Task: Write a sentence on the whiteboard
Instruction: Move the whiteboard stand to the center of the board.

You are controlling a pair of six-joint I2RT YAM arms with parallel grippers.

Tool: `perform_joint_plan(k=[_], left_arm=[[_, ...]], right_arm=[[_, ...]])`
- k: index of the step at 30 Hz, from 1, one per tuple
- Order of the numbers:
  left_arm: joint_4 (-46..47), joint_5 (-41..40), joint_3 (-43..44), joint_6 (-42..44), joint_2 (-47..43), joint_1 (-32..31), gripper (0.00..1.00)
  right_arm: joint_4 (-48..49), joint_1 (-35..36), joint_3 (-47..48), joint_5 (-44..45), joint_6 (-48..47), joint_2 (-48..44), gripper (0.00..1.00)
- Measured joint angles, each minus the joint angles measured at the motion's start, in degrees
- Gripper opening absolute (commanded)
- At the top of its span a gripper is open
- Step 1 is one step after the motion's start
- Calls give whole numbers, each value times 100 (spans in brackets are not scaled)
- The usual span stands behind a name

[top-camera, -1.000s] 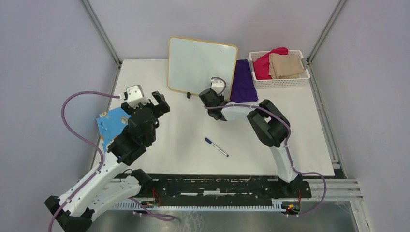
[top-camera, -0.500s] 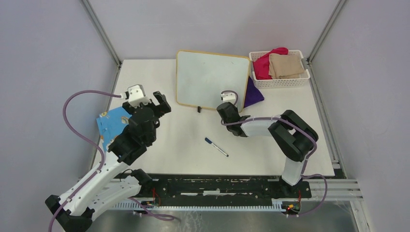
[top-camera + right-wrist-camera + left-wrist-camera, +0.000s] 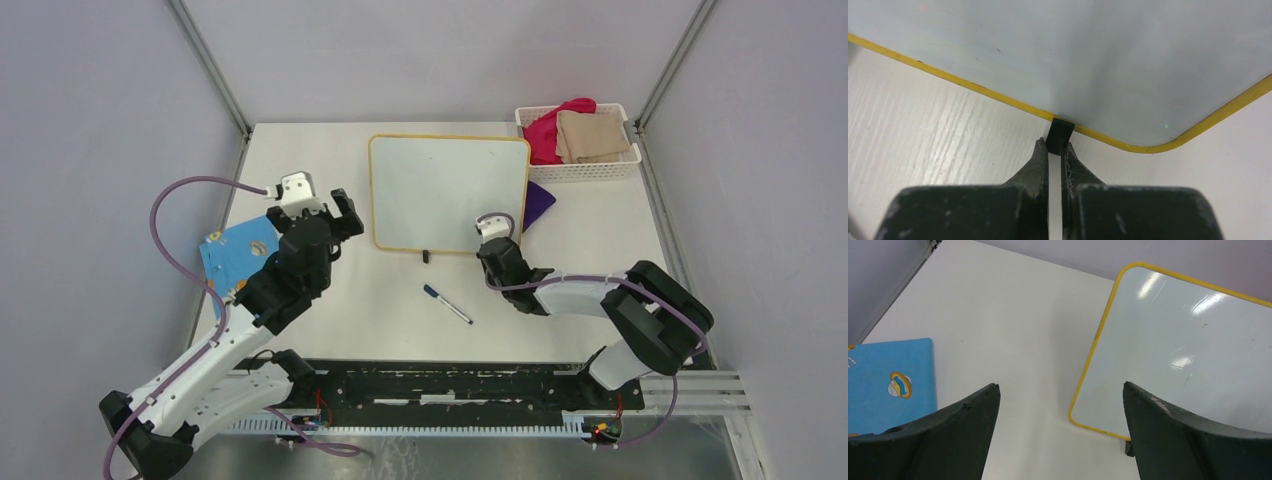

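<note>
The whiteboard (image 3: 448,190) (image 3: 1188,350) (image 3: 1073,50), white with a thin yellow frame, sits at mid-table. Its face is blank; no sentence shows on it. My right gripper (image 3: 487,250) (image 3: 1054,145) is at the board's near right corner, shut on one small black foot (image 3: 1059,136) under the frame. The other black foot (image 3: 427,256) sticks out further left. My left gripper (image 3: 335,213) (image 3: 1060,390) hangs open above the table just left of the board's near left corner, holding nothing. A blue-capped marker (image 3: 447,304) lies loose in front of the board.
A blue patterned card (image 3: 235,255) (image 3: 888,385) lies at the left table edge under the left arm. A white basket (image 3: 628,160) with red and tan cloths stands at the back right. A purple cloth (image 3: 538,203) peeks out from behind the board's right edge.
The whiteboard has come right and toward the near edge, drawn by my right gripper, which closed fully on its foot. It now covers most of the purple cloth. My left arm shifted slightly right.
</note>
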Motion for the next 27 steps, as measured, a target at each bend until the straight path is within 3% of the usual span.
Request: perform_joint_plan(k=[13,21,24,27], left_arm=[[7,468,0,7,190,-55,100],[13,796,0,11,258,-63,100],[13,894,0,17,282,-76,100],[28,942,0,101,291,-81,100]], right_arm=[[-74,-348,-662,-243,-197,-780,0],[-129,-442,-885,-452,-330,-1123,42],[-232,-446,-990,-549,-376,-1412,51],[-343,-446,-1029,-656,-380,-1773,54]])
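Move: Between the right fingers is the whiteboard stand's right foot; the spot it is being taken to lies about 4 cm to this hand's right and 2 cm back, at the same height. The stand's left foot sits some 13 cm to the hand's left, level with it; the marker lies about 11 cm back and 7 cm left, and the purple cloth's visible patch some 13 cm ahead and 15 cm right. From the left hand the right foot is roughly 33 cm right, 1 cm ahead and 27 cm below. Dragging the stand by its pinched right foot, the right hand slides about 4 cm right and a little back, low over the table, then stops and opens its fingers about halfway, letting go as it backs a further 1 cm and rises some 2 cm off the foot. The open, empty left hand drifts about 4 cm right and sinks slightly, turning some 10 degrees clockwise. ##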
